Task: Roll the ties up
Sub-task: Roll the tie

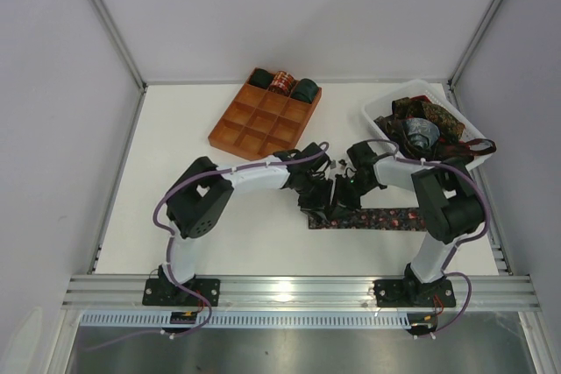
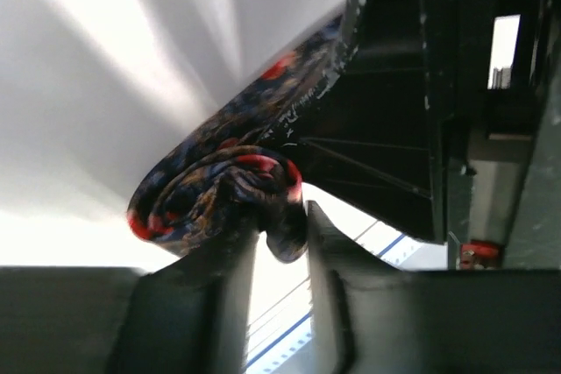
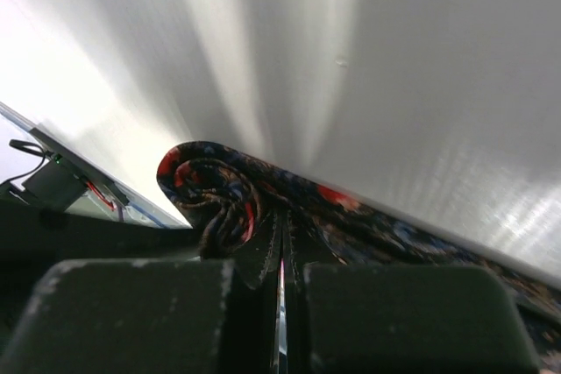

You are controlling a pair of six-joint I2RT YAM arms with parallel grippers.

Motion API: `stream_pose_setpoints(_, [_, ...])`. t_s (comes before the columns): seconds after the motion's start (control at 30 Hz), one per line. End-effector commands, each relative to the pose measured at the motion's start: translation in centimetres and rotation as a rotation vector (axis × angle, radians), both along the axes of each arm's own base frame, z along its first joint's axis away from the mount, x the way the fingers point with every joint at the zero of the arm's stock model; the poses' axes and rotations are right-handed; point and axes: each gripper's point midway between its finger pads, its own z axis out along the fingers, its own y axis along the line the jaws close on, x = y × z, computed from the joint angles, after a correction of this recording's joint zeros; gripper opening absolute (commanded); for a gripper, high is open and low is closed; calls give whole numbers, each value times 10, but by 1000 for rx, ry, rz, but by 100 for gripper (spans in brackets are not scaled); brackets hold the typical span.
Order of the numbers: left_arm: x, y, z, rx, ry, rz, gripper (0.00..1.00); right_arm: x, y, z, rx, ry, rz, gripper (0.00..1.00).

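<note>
A dark tie with red and blue floral print (image 1: 386, 217) lies as a flat strip near the middle of the table, its left end wound into a small coil (image 2: 210, 190). Both arms meet over that coil. My left gripper (image 2: 280, 221) (image 1: 317, 195) stands open by a narrow gap, and a fold of the coil hangs between its tips. My right gripper (image 3: 282, 238) (image 1: 342, 194) is shut, its tips pressed against the tie right beside the coil (image 3: 206, 190). I cannot tell whether fabric is pinched between them.
An orange-brown gridded tray (image 1: 230, 139) sits at the back left with three rolled ties (image 1: 280, 82) in its far row. A white bin (image 1: 377, 116) at the back right holds a heap of loose ties (image 1: 429, 124). Grey walls enclose the table.
</note>
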Motion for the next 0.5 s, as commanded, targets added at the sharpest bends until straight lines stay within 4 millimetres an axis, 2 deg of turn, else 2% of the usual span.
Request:
stream_pose_setpoints(0.0, [-3,-11,-17,-18,-15,-14,39,3,-4,19,30,-41,-10,0])
stream_pose_setpoints(0.17, [-3,-13,-17,-51,-25,-20,59,5,-11,28,41,-39,-30,0])
stream_pose_setpoints(0.47, [-10,-17,-8,-155,-52,-74,68,11,-25,63,145,-63,-32,0])
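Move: The rolled end of the tie sits just under the left hand's half-open fingertips, about 1 cm to their left and 1 cm below. From the right hand's shut tips the roll is some 4 cm to the left, level fore and aft and 1 cm or so below; the flat stretch of tie runs out to the right, its middle about 11 cm away. The white bin is some 24 cm right and 22 cm ahead of the right hand. The shut right hand rises 3.5 cm and rightward away from the roll; the left fingers open wider, easing right. ##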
